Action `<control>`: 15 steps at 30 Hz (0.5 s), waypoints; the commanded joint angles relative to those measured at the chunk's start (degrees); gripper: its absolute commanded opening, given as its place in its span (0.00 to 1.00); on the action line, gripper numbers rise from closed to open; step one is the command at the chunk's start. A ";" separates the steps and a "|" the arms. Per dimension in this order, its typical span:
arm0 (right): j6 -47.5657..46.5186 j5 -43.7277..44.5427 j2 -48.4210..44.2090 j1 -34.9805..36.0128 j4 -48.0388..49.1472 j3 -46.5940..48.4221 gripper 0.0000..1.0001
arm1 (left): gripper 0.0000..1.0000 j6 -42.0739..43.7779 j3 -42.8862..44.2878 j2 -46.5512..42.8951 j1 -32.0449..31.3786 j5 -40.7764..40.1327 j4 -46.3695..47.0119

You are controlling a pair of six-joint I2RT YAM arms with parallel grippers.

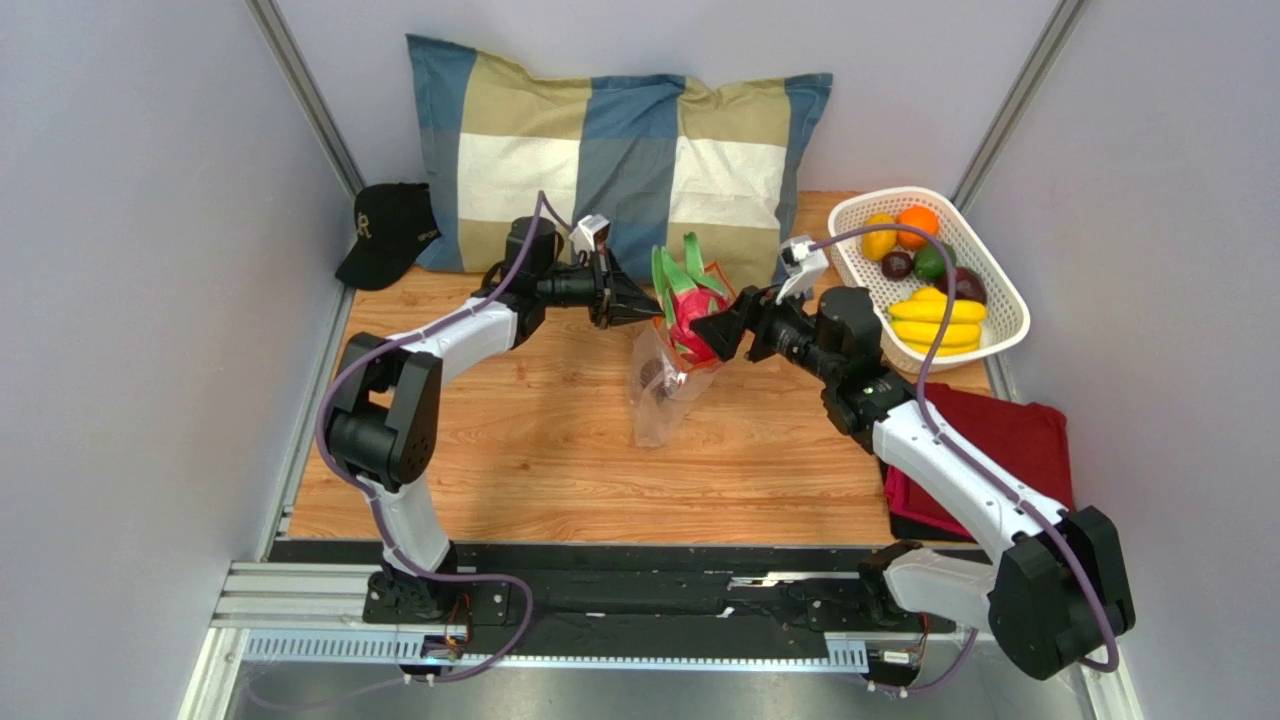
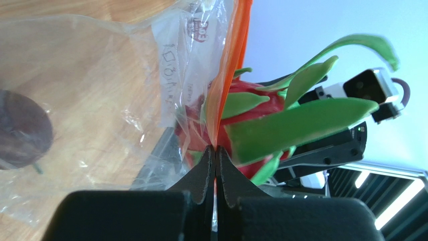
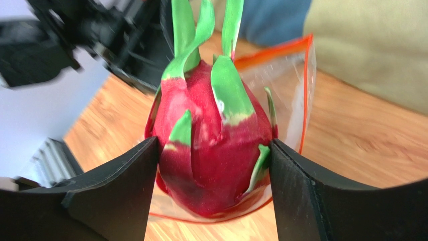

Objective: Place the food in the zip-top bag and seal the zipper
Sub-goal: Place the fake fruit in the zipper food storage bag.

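Note:
The clear zip-top bag (image 1: pixel 658 393) hangs upright over the table's middle. My left gripper (image 1: pixel 639 308) is shut on the bag's mouth, its fingertips (image 2: pixel 216 149) pinching the orange-red zipper (image 2: pixel 228 75). A dark purple piece (image 2: pixel 20 130) lies inside the bag. My right gripper (image 1: pixel 718 333) is shut on the magenta dragon fruit (image 3: pixel 211 145), one finger on each side. The fruit's base sits in the bag's open mouth (image 3: pixel 286 85), and its green tips (image 1: pixel 679 270) point up. More food lies in the white basket (image 1: pixel 1004 278): a banana bunch (image 1: pixel 939 323), an orange (image 1: pixel 918 224) and darker pieces.
A plaid pillow (image 1: pixel 616 150) lies along the back edge with a black cap (image 1: pixel 388 228) to its left. A red folded cloth (image 1: pixel 1022 450) lies at the right, under the right arm. Grey walls close in both sides.

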 commanded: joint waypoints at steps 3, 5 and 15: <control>-11.41 7.09 3.17 3.37 -22.88 7.48 0.00 | 0.00 -1.63 0.64 -4.03 -0.70 2.84 5.41; -13.87 8.14 6.23 3.90 -29.74 11.42 0.00 | 0.00 -1.54 0.64 -4.38 -0.61 2.84 5.23; -12.05 -7.27 11.88 3.90 -36.54 21.72 0.03 | 0.00 0.92 1.08 -4.82 -0.70 3.46 3.04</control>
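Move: The right hand holds the dragon fruit right at the bag mouth, whose middle is about 3 cm to its left, 1 cm farther out and some 4 cm below it. The left fingertips, pinching the rim, are roughly 7 cm to its left and 2 cm ahead. The purple fruit already in the bag hangs about 7 cm back, 7 cm left and 14 cm lower. From the left hand, the dragon fruit is about 5 cm to the right, 1 cm back and nearly level. Down about 9 cm and slightly back goes the right hand, tipping its fingers some 35 degrees further towards the table as it lowers the still-gripped dragon fruit past the orange zipper into the bag; the descent eases out at the end. The left hand keeps its pinch on the rim and lifts it a centimetre or so. ##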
